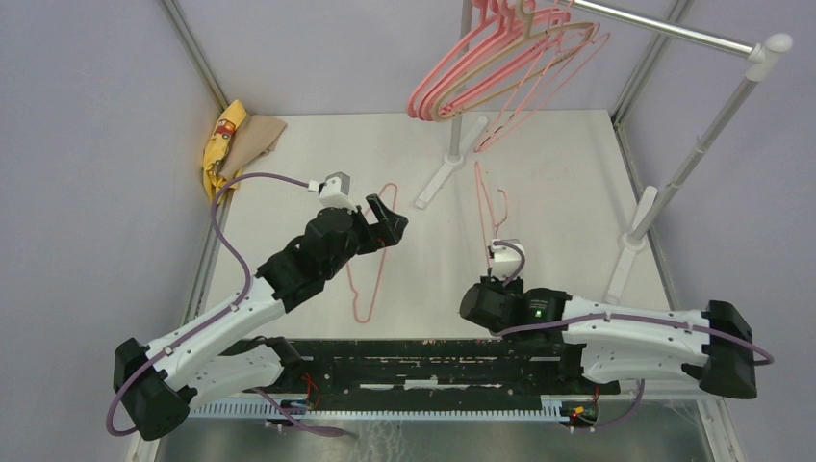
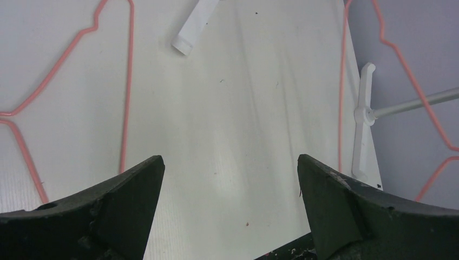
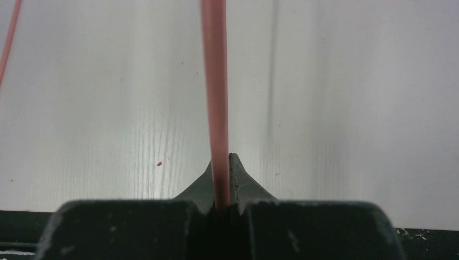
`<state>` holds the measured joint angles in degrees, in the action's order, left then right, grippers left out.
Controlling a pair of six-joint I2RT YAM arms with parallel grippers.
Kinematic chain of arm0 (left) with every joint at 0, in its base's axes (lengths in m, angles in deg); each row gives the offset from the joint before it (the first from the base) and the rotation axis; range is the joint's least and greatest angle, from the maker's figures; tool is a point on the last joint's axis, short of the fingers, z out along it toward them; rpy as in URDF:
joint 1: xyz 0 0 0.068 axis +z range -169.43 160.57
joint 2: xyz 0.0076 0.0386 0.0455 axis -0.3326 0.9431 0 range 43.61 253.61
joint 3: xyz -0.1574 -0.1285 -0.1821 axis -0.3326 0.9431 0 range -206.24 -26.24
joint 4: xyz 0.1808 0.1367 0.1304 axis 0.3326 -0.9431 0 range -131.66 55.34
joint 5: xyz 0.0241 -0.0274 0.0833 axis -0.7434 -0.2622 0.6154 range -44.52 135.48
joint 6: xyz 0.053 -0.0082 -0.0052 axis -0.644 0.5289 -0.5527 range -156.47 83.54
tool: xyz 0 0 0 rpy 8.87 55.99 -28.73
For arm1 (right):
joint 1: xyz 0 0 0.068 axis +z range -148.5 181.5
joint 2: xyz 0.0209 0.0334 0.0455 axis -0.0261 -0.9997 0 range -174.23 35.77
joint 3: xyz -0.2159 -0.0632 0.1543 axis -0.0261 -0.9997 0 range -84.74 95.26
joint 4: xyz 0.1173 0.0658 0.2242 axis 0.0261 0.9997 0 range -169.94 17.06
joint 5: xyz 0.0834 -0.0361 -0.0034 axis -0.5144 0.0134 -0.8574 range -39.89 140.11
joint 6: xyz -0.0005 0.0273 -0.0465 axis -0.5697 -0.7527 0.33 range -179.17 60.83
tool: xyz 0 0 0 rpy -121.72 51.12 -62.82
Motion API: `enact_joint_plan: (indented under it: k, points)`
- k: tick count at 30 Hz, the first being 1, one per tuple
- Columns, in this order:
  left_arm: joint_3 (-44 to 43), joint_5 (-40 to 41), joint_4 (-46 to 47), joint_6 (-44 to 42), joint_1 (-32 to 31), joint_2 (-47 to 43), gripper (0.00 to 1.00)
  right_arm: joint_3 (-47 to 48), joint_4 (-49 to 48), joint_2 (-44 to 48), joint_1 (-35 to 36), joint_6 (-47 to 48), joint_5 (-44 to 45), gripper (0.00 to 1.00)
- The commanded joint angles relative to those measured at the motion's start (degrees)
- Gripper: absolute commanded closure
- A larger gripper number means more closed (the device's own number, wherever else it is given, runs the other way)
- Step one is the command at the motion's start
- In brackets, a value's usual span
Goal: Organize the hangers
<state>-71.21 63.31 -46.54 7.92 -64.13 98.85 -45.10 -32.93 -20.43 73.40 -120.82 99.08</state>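
Several pink and beige hangers [image 1: 500, 58] hang bunched on the silver rail at the back. One thin pink wire hanger is on the table and another is held up in the air. One wire hanger [image 1: 370, 279] lies flat beside my left gripper [image 1: 385, 223], whose jaws stand wide open with nothing between them [image 2: 230, 179]; that hanger [image 2: 130, 81] runs just left of the left finger. My right gripper [image 1: 495, 272] is shut on the other wire hanger [image 1: 486, 207]. In the right wrist view its pink wire [image 3: 215, 81] runs straight out from the pinched fingertips [image 3: 223, 179].
The white-and-silver rail stand [image 1: 674, 34] has feet on the table at centre back [image 1: 443, 173] and at right [image 1: 630, 241]. Yellow and tan cloths [image 1: 231, 144] lie at the back left corner. A metal frame edges the table.
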Motion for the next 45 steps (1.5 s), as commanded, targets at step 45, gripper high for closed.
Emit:
enact_joint_plan:
  k: [45]
  points:
    - [6.83,1.21,1.58,-3.67,0.06,-0.91,0.01,51.51,-9.77,-18.9,-65.84,41.88,-25.78,0.99]
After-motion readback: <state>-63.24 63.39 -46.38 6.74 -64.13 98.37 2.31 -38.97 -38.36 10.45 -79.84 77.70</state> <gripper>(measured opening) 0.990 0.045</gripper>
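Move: A pink hanger is already pinched by its bottom bar in the right hand; the free stretch of rail it is bound for lies about 20 cm ahead of that hand, 15 cm to its right and 38 cm above. The nearest hung hangers are some 11 cm left of that stretch and 6 cm farther out; the right post is 13 cm right of it and 9 cm nearer. From the left hand that stretch is about 10 cm ahead, 40 cm right and 28 cm up, and the table hanger 4 cm left, level, 20 cm below. The held hanger goes up first and a little to the right, then up and well forward towards the free stretch of rail, right of the hung hangers, the right hand travelling about 35 cm in all and ending with a 2 cm dip as it drifts on right. Its shut fingers keep the bar, turning some 25 degrees clockwise while tipping up. The empty left hand sinks about 6 cm, fingers wide open. ##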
